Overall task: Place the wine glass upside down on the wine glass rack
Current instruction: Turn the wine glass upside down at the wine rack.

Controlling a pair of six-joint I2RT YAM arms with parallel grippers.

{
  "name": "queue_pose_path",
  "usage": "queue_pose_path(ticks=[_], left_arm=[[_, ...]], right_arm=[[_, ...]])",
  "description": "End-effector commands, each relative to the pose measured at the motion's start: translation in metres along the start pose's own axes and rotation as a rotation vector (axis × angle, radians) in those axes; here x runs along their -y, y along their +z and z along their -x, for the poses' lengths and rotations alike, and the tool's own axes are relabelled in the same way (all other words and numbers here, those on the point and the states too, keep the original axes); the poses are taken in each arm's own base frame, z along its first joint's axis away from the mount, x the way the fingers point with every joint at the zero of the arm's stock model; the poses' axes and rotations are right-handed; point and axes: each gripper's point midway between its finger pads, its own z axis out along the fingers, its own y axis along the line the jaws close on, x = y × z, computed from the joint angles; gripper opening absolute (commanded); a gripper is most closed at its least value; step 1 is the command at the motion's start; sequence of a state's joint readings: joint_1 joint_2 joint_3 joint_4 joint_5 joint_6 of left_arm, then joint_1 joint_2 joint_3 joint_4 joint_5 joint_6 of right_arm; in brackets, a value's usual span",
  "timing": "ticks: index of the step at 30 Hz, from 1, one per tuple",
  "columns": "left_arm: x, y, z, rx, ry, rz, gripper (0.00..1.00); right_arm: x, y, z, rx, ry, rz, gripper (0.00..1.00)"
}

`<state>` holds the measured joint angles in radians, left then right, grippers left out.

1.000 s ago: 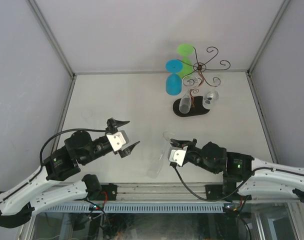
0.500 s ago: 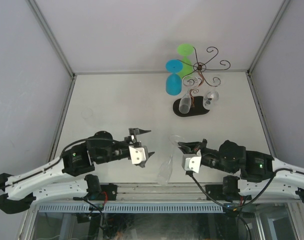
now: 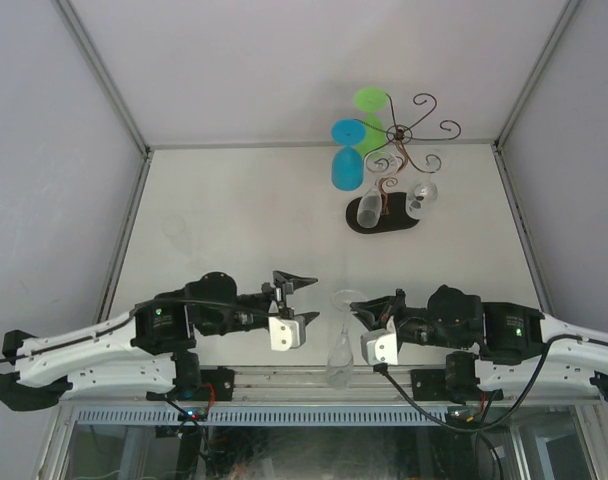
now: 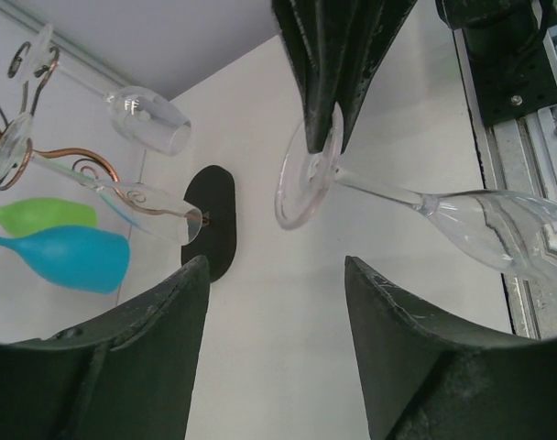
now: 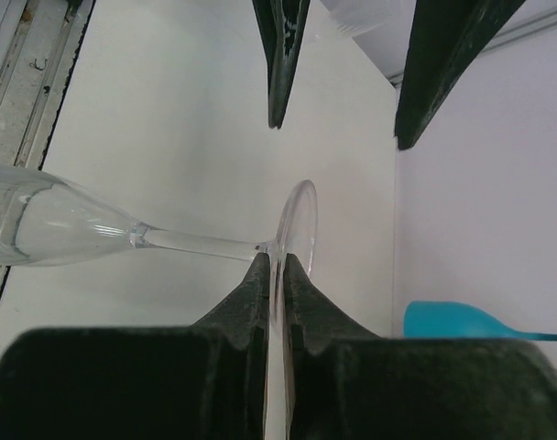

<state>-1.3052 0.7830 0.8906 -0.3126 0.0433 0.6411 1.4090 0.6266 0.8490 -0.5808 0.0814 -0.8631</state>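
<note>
My right gripper is shut on the round foot of a clear wine glass. The glass is held off the table, bowl toward the near edge, foot edge-on. My left gripper is open just left of that foot, nothing between its fingers. The wine glass rack, a brown wire stand with curled arms on a black oval base, stands at the far right.
Hanging upside down on the rack are a blue glass, a green glass and two clear glasses. White walls close the table in. A metal rail runs along the near edge.
The right gripper has swung the glass so its bowl points at the near edge. The left arm has moved right, up to the glass foot, and its jaws have narrowed a little.
</note>
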Motion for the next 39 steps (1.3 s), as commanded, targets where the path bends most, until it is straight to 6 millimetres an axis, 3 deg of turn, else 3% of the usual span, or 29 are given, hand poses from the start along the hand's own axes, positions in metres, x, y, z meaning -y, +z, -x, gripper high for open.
queue_pose_path(ticks=[1,21,28,34,36,39], left_arm=[[-0.007,0.006,0.015,0.029,0.053,0.011,0.63],[0.007,0.021,0.024,0.036,0.093,-0.053,0.37],[0.006,0.024,0.020,0.013,0.103,-0.042,0.21],[0.002,0.023,0.019,0.006,0.105,-0.023,0.01],[0.001,0.023,0.017,0.000,0.106,-0.014,0.00],[-0.001,0.023,0.014,-0.011,0.112,0.004,0.00]], right_arm=[[0.026,-0.005,0.031,0.096,-0.042,-0.054,0.00],[0.028,0.013,0.049,0.139,-0.047,0.003,0.00],[0.032,0.012,0.051,0.145,-0.002,-0.006,0.00],[0.036,0.011,0.052,0.152,0.026,-0.018,0.00],[0.039,0.010,0.053,0.155,0.034,-0.034,0.00],[0.045,0.007,0.054,0.159,0.062,-0.066,0.10]])
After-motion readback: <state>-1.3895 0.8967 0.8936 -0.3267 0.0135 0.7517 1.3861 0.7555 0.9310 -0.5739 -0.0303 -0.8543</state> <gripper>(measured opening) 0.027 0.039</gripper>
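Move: The wine glass's foot is roughly 7 cm to the left hand's right, level with it fore and aft and about 4 cm lower. The glass's bowl hangs some 11 cm back, 6 cm right and 10 cm below that hand; the right fingertips are about 9 cm to its right and 4 cm lower. From the right hand, which already pinches the foot's edge, the foot's middle lies some 2 cm left. The left fingers, about two-thirds open, close on the near edge of the wine glass's foot and pinch it opposite the right fingers. To get there the left hand sinks about 3 cm and goes some 2.5 cm right, drifting slightly back, with a roll of nearly 10 degrees; the right hand, keeping its pinch, brings the foot about 3 cm left towards it and a little back. ##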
